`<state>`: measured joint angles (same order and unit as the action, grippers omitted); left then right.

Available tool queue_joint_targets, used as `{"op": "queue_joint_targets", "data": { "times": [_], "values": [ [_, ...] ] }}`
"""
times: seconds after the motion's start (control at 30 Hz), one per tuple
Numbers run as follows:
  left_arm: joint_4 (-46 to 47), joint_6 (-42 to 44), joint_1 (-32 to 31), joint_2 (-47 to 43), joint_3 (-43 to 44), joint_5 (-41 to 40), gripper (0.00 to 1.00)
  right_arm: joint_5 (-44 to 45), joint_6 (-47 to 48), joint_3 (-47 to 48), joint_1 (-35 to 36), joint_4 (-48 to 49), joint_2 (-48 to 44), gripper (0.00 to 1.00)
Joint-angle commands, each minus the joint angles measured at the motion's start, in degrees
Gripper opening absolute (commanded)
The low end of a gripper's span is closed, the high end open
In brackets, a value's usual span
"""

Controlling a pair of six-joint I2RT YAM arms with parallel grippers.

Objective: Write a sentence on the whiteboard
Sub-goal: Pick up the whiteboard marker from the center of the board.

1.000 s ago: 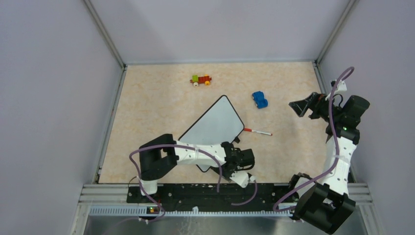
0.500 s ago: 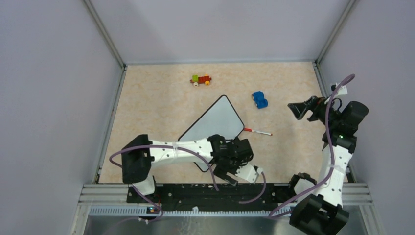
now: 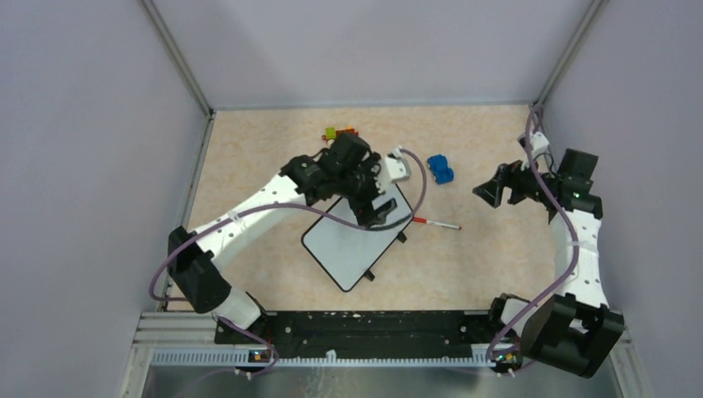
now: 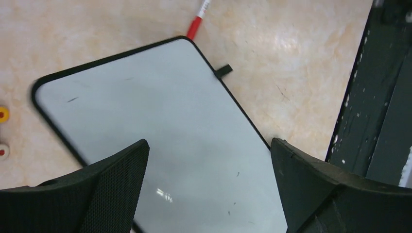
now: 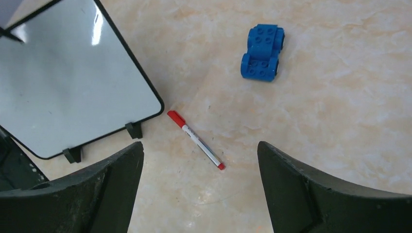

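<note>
The whiteboard (image 3: 348, 247) lies flat on the table, white with a thin dark frame and small black feet (image 5: 134, 130). Its surface (image 4: 160, 121) is blank apart from faint specks, and no sentence shows on it. My left gripper (image 3: 380, 209) hovers over the board's far end, open and empty, with its fingers (image 4: 114, 182) spread wide above the white face. A thin white marker with a red cap (image 3: 437, 223) lies on the table just right of the board. My right gripper (image 3: 489, 195) hangs open to the right of that marker (image 5: 197, 141), holding nothing.
A blue toy car (image 3: 440, 169) sits beyond the marker, and also shows in the right wrist view as the blue toy car (image 5: 262, 52). A small colourful toy train (image 3: 338, 132) lies at the back, partly hidden by the left arm. Dark base rail (image 4: 374, 97) lines the near edge.
The left arm swung from the board's near corner to its far end and its gripper opened wide. The right arm came down and leftward toward the marker. The board did not move.
</note>
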<state>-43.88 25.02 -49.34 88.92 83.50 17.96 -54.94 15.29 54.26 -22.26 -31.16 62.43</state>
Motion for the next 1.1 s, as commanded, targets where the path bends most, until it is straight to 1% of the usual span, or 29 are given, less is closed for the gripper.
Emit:
{"op": "queue_joint_targets", "data": {
  "times": [0.0,0.1,0.13,0.23,0.33,0.43,0.53,0.67,0.83,0.97,1.07],
  "values": [
    [3.46,-11.64,9.32,-5.1,5.52,9.45,0.99,9.23,17.32,0.76,7.1,-8.97,1.96,0.82],
    [5.87,-16.54,15.76,-8.1,5.63,12.3,0.99,16.58,22.55,-0.16,13.83,-10.5,4.14,0.77],
    [6.2,-17.45,17.49,-8.65,5.66,12.51,0.99,17.73,23.33,-0.87,15.01,-10.26,4.5,0.75],
    [6.48,-19.95,22.32,-10.8,5.54,13.07,0.99,24.74,24.16,-3.28,20.75,-7.47,5.6,0.71],
    [7.04,-21.69,26.06,-12.84,4.2,16.34,0.99,30.62,24.85,-5.47,26.33,-4.44,7.75,0.68],
    [8.06,-22.93,28.32,-14.65,2.73,17.89,0.99,33.33,25.16,-6.5,28.93,-1.38,10.36,0.66],
    [8.48,-23.51,29.69,-15.58,1.48,19.55,0.99,34.4,25.73,-6.24,30.2,0.57,13.97,0.63],
    [8.89,-23.53,30.05,-16.31,0.2,20.08,0.99,36.13,26.26,-6.11,32.17,2.39,18.37,0.57],
    [9.23,-23.82,30.45,-16.33,-0.24,20.72,0.99,39.34,26.95,-7.81,34.19,6.57,20.95,0.54],
    [9.6,-23.87,30.7,-16.42,-0.5,20.6,0.99,39.97,28.01,-9.24,35.04,8.46,22.64,0.5],
    [9.45,-24.11,31.09,-16.5,-0.18,20.88,0.99,40.85,29.06,-9.96,35.63,9.01,24.42,0.44]
  ]
}}
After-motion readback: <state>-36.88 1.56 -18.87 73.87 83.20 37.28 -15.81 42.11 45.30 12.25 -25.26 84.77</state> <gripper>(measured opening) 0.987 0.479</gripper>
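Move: The whiteboard marker lies about 9 cm to the right hand's left, level with it fore and aft and some 23 cm below, its red cap pointing left. The whiteboard's middle is about 20 cm left of the marker, and the blue toy car about 15 cm ahead of it, nearly straight out. From the left hand, hovering over the board, the marker is roughly 17 cm to the right, 5 cm ahead and 21 cm down. Towards the marker's tail end the right hand sinks some 20 cm and swings about 6 cm left, easing back slightly before coming forward again, while its wrist rolls about 50 degrees to point the fingers down and the opening narrows by almost half, still untouching. The empty left hand retreats up, left and forward, clear of the whiteboard, then waits, open. ##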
